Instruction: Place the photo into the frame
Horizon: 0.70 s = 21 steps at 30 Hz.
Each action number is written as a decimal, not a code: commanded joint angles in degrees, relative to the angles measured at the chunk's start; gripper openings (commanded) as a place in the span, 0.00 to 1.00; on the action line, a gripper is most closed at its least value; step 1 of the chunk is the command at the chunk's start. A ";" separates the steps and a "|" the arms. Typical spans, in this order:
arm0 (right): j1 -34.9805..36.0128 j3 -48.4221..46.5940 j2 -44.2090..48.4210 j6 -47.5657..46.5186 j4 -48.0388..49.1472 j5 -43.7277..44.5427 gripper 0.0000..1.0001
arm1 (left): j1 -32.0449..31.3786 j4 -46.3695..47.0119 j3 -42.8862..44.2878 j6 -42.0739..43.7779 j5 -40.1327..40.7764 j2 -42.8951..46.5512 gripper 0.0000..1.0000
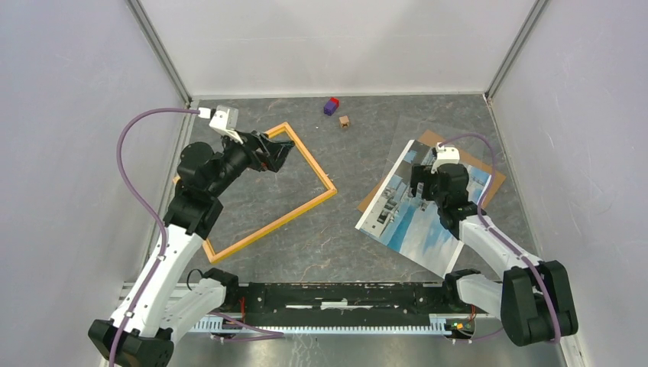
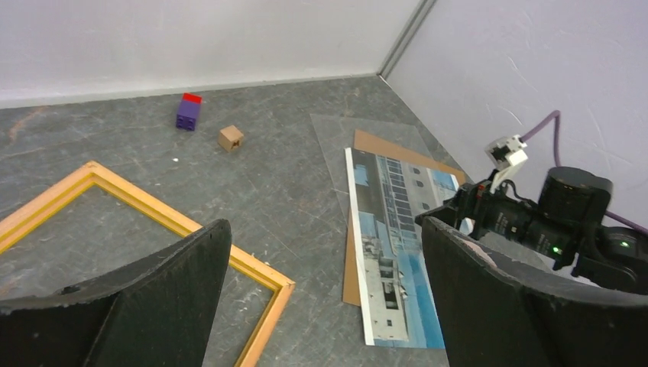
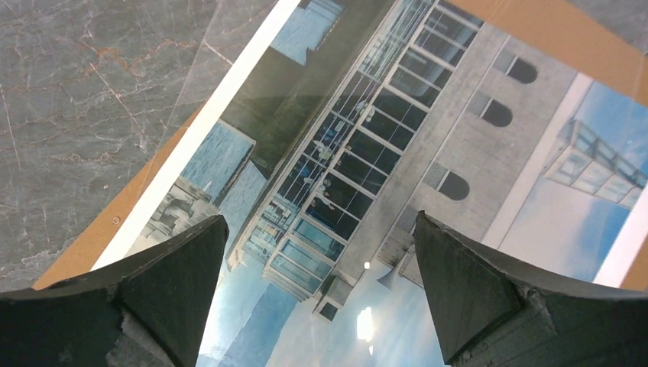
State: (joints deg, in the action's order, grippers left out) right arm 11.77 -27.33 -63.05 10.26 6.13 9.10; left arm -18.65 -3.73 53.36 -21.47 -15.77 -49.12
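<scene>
The frame of orange-yellow wood lies flat on the left of the grey table, and its far corner shows in the left wrist view. My left gripper hovers open over the frame's far corner, with nothing between its fingers. The photo of buildings and blue sky lies face up on the right, partly on a brown backing board. Directly above the photo my right gripper hangs open and empty. From the left wrist the photo shows beside the right arm.
A clear sheet lies over the backing board at the back right. A purple block with a red top and a small wooden cube sit near the back wall. White walls close in three sides.
</scene>
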 commanded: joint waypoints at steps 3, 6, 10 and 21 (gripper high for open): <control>-3.45 -1.24 -1.85 4.34 1.26 -7.28 0.98 | -0.64 -0.30 2.80 -4.98 -5.18 -5.08 1.00; -5.86 0.45 -1.17 5.49 3.10 -9.00 0.98 | -0.83 0.91 2.28 -8.01 -7.22 -8.17 1.00; -9.57 1.16 -2.41 6.40 2.35 -11.21 0.98 | -2.67 0.60 3.19 -11.24 -10.27 -14.78 1.00; -23.59 3.50 -0.73 8.51 0.88 -6.78 0.98 | -20.64 4.34 7.69 -21.62 4.13 -34.29 1.00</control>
State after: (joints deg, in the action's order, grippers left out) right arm -9.34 -22.31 -64.77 17.78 5.87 1.06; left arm -33.26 -4.19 56.23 -37.50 -17.93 -78.30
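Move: The photo's middle lies about 36 cm to the left hand's right, 2 cm back and 35 cm below; the backing board's middle is 38 cm to that hand's right and level with it, the frame's 13 cm left and 2 cm ahead. From the right hand the photo's middle is about 5 cm back, 0 cm sideways and 9 cm below, and the board's 3 cm back and 2 cm right. Left hand dives rightward some 20 cm towards the photo, tipping down; right shifts rightward about 10 cm above it. ##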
